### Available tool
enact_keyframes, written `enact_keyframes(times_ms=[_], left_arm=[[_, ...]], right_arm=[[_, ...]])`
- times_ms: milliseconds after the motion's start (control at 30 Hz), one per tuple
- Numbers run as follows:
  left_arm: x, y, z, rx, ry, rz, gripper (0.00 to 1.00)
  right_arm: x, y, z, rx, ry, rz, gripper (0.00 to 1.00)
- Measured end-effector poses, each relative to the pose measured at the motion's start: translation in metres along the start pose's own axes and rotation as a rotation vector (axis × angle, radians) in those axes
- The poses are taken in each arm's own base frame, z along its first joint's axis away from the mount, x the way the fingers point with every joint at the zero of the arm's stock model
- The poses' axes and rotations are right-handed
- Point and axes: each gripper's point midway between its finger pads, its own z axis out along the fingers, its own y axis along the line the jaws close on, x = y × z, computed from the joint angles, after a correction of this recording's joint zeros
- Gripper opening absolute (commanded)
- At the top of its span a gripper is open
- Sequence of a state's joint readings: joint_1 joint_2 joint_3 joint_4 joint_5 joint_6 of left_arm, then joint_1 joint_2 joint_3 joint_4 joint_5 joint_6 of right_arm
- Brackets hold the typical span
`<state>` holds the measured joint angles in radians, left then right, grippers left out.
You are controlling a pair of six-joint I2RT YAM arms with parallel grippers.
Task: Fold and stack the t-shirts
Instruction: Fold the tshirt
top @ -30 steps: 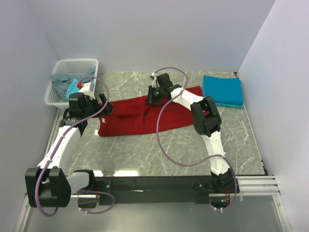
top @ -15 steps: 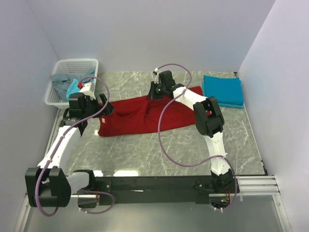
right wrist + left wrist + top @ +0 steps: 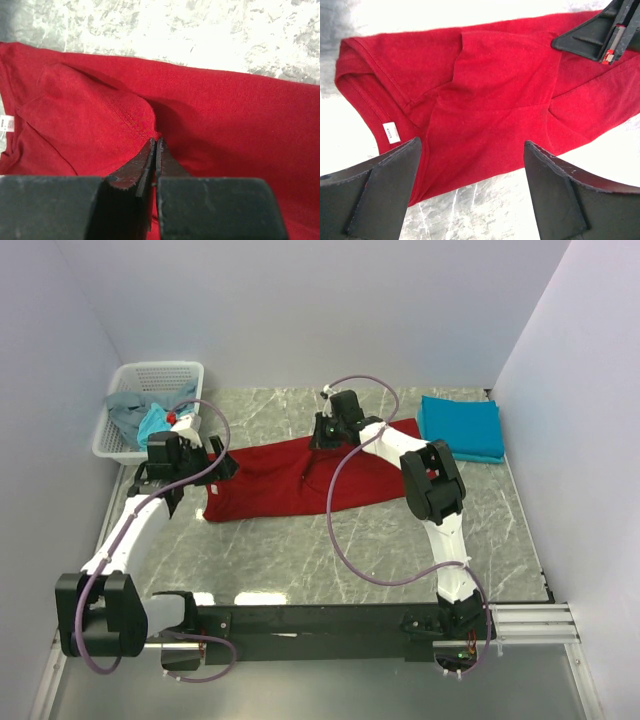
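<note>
A dark red t-shirt lies spread across the middle of the marble table, one sleeve folded in over its body. My right gripper sits at the shirt's far edge, shut on the hem of that folded sleeve, which bunches up at the gripper's tips. My left gripper hovers open over the shirt's left end, above the far corner. The white neck label shows just beyond its left finger. A folded teal-blue t-shirt lies at the back right.
A white mesh basket stands at the back left holding a grey shirt and a light turquoise one. The right gripper's black fingers show at the top right of the left wrist view. Walls close in on three sides.
My right gripper has shifted a little to the right and back along the shirt's far edge with the sleeve hem in it. My left gripper has barely moved.
</note>
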<state>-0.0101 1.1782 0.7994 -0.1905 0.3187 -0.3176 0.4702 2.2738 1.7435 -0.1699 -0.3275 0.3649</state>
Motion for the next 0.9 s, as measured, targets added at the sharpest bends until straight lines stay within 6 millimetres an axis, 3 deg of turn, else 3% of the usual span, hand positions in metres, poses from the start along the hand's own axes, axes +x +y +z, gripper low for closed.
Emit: enact_keyframes(times_ms=[233,267,400,533,700,800,900], left_arm=[[0.016,0.006,0.017,0.003,0.077,-0.031,0.80],[0.016,0.007,0.022,0.004,0.094,-0.038,0.76],[0.016,0.012,0.048,0.004,0.172,-0.063,0.69],[0.018,0.020,0.076,0.001,0.250,-0.072,0.61],[0.041,0.028,0.096,0.014,0.357,-0.080,0.60],[0.055,0.030,0.096,0.014,0.408,-0.077,0.60],[0.054,0.026,0.099,0.022,0.426,-0.051,0.60]], right_arm=[[0.001,0.000,-0.001,-0.007,0.006,-0.015,0.18],[0.002,0.000,-0.001,-0.009,0.008,-0.016,0.25],[0.001,-0.001,-0.002,-0.014,0.010,-0.014,0.35],[-0.003,-0.004,-0.007,-0.023,0.008,-0.007,0.36],[-0.018,0.002,-0.030,-0.054,-0.015,-0.026,0.36],[-0.028,0.017,-0.052,-0.115,-0.027,-0.085,0.36],[-0.027,0.033,-0.065,-0.208,-0.003,-0.163,0.38]])
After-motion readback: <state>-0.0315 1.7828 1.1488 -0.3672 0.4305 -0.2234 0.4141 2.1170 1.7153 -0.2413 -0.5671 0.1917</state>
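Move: The right fingers are still shut on the edge of the folded-over flap, with the teal stack some 32 cm to their right and about 6 cm farther out. The left hand, open, hovers about 13 cm above the red t-shirt; the collar-end cloth it heads for lies some 5 cm ahead and 3 cm to its right. From the left hand, the white label lies about 5 cm left and 1 cm ahead, the flap edge about 14 cm ahead and 18 cm right. The right fingers let go of the flap edge, opening about a third in place, then the hand rises some 7 cm off the t-shirt, easing slightly back and right. Meanwhile the left hand sinks about 10 cm and reaches some 5 cm forward towards the collar-end cloth, tipping steeply downward by over 20 degrees and narrowing its wide-open fingers to a bit over half; whether they touch the cloth can't be seen. ##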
